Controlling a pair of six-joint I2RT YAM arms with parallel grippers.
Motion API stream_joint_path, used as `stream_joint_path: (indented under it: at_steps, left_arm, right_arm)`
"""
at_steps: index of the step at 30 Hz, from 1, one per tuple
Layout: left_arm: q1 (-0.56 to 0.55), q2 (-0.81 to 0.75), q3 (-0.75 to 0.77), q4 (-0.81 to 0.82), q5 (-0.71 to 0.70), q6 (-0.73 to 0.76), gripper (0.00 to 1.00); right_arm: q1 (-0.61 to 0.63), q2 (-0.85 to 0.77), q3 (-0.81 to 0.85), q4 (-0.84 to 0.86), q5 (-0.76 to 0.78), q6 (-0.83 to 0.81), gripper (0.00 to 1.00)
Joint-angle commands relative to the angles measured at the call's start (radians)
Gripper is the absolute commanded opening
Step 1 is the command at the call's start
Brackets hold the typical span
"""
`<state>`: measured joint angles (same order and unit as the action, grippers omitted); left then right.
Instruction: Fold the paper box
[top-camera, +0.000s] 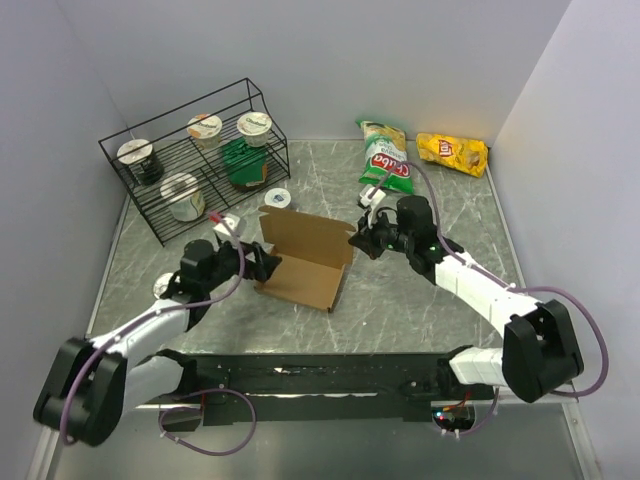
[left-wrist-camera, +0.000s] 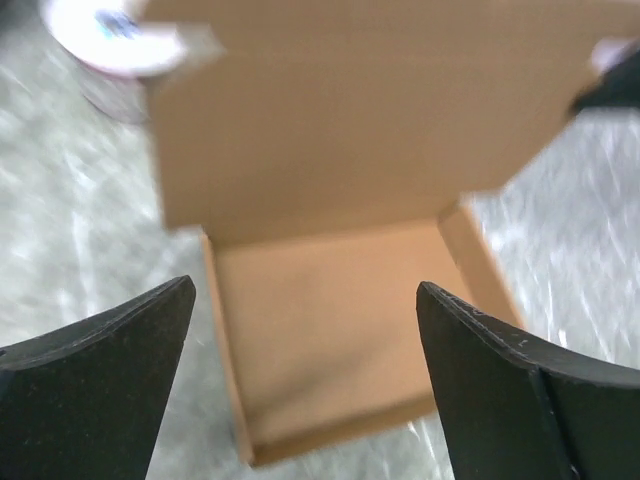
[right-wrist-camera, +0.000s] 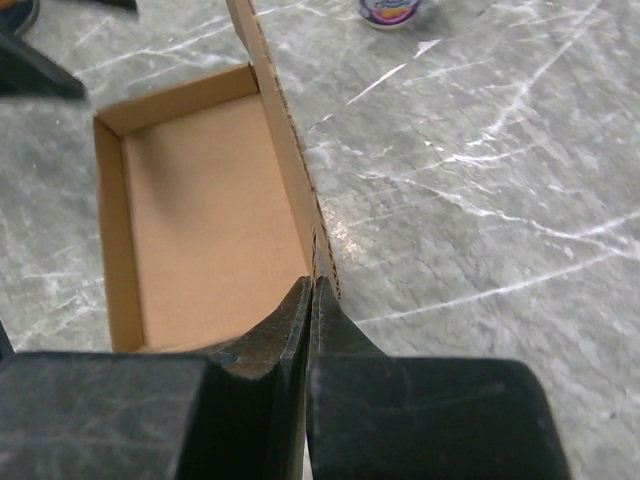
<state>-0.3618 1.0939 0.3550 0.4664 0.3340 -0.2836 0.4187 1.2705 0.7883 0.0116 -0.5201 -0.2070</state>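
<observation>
The paper box (top-camera: 300, 262) is plain brown cardboard in the middle of the table, a shallow tray with its back flap standing up. My left gripper (top-camera: 262, 265) is at the box's left end, open. In the left wrist view its black fingers (left-wrist-camera: 110, 370) stand wide apart with the tray floor (left-wrist-camera: 320, 300) between and beyond them, holding nothing. My right gripper (top-camera: 355, 240) is at the upright flap's right end. In the right wrist view it (right-wrist-camera: 312, 285) is shut, tips meeting right at the end of the flap's edge (right-wrist-camera: 285, 150); the tray interior (right-wrist-camera: 200, 200) lies to the left.
A black wire rack (top-camera: 190, 160) with several cups stands at the back left. A green chip bag (top-camera: 385, 155) and a yellow one (top-camera: 452, 152) lie at the back right. A small cup (top-camera: 277, 199) sits behind the box, another (top-camera: 163, 287) by the left arm.
</observation>
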Motion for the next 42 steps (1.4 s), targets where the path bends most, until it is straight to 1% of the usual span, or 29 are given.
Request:
stream_joint_path:
  at_steps: [1,2,4,5,8,9,12,15,21,23,26,28,31,33,35,37,38,42]
  left_arm:
    - [0.087,-0.039,-0.022,0.129,0.02,-0.058,0.99]
    - [0.139,-0.026,-0.01,0.139,0.092,-0.06,0.99]
    - [0.202,0.026,-0.001,0.202,0.163,-0.065,0.98]
    - [0.216,0.044,0.015,0.221,0.244,-0.065,0.97]
    - [0.238,0.119,0.073,0.244,0.342,-0.043,0.87]
    - [0.238,0.136,0.087,0.242,0.379,-0.034,0.81]
    - [0.236,0.198,0.131,0.218,0.428,0.01,0.73]
    - [0.238,0.236,0.154,0.198,0.415,0.046,0.69]
    - [0.236,0.274,0.174,0.226,0.363,0.043,0.64]
    - [0.236,0.287,0.183,0.225,0.34,0.04,0.65]
    - [0.236,0.304,0.193,0.244,0.319,0.034,0.72]
    - [0.236,0.33,0.209,0.258,0.33,0.038,0.72]
    - [0.236,0.365,0.228,0.271,0.384,0.047,0.71]
    - [0.236,0.376,0.228,0.287,0.419,0.046,0.69]
    - [0.236,0.377,0.223,0.302,0.441,0.044,0.64]
    - [0.236,0.38,0.223,0.307,0.453,0.043,0.62]
    - [0.236,0.382,0.223,0.316,0.462,0.041,0.58]
    - [0.231,0.394,0.229,0.344,0.505,0.024,0.5]
  right_arm:
    - [-0.017,0.035,0.061,-0.001,-0.054,-0.075,0.0]
    - [-0.021,0.047,0.072,-0.004,-0.069,-0.081,0.0]
    - [-0.044,0.059,0.088,-0.007,-0.098,-0.094,0.0]
    - [-0.052,0.073,0.107,-0.036,-0.116,-0.095,0.0]
    - [-0.067,0.095,0.135,-0.056,-0.161,-0.103,0.0]
    - [-0.07,0.099,0.141,-0.071,-0.176,-0.103,0.0]
    - [-0.08,0.112,0.163,-0.099,-0.192,-0.108,0.0]
    - [-0.086,0.113,0.163,-0.096,-0.19,-0.109,0.0]
    - [-0.089,0.115,0.166,-0.107,-0.19,-0.108,0.0]
    - [-0.089,0.11,0.164,-0.113,-0.192,-0.109,0.0]
    - [-0.09,0.105,0.166,-0.114,-0.199,-0.106,0.0]
    - [-0.09,0.102,0.167,-0.113,-0.201,-0.104,0.0]
    - [-0.09,0.105,0.17,-0.117,-0.199,-0.104,0.0]
    - [-0.09,0.105,0.17,-0.119,-0.199,-0.104,0.0]
    - [-0.092,0.11,0.172,-0.117,-0.201,-0.101,0.0]
    - [-0.092,0.113,0.172,-0.116,-0.205,-0.1,0.0]
    - [-0.092,0.115,0.172,-0.114,-0.208,-0.098,0.0]
    - [-0.09,0.125,0.178,-0.117,-0.21,-0.097,0.0]
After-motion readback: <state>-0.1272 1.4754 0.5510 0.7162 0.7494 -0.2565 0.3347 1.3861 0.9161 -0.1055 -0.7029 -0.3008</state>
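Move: The raised lid's left end stands about 8 cm ahead of the open left hand and 2 cm to its left, near its height. The paper box's tray is level with that hand, some 7 cm to its right and 9 cm below; the yogurt cup is about 17 cm ahead, 1 cm left. From the right hand, already pinching the lid's right end, the left end lies roughly 20 cm left and 4 cm ahead. Left hand reaches forward about 6 cm towards the lid's left end, half closing; right keeps its pinch. ##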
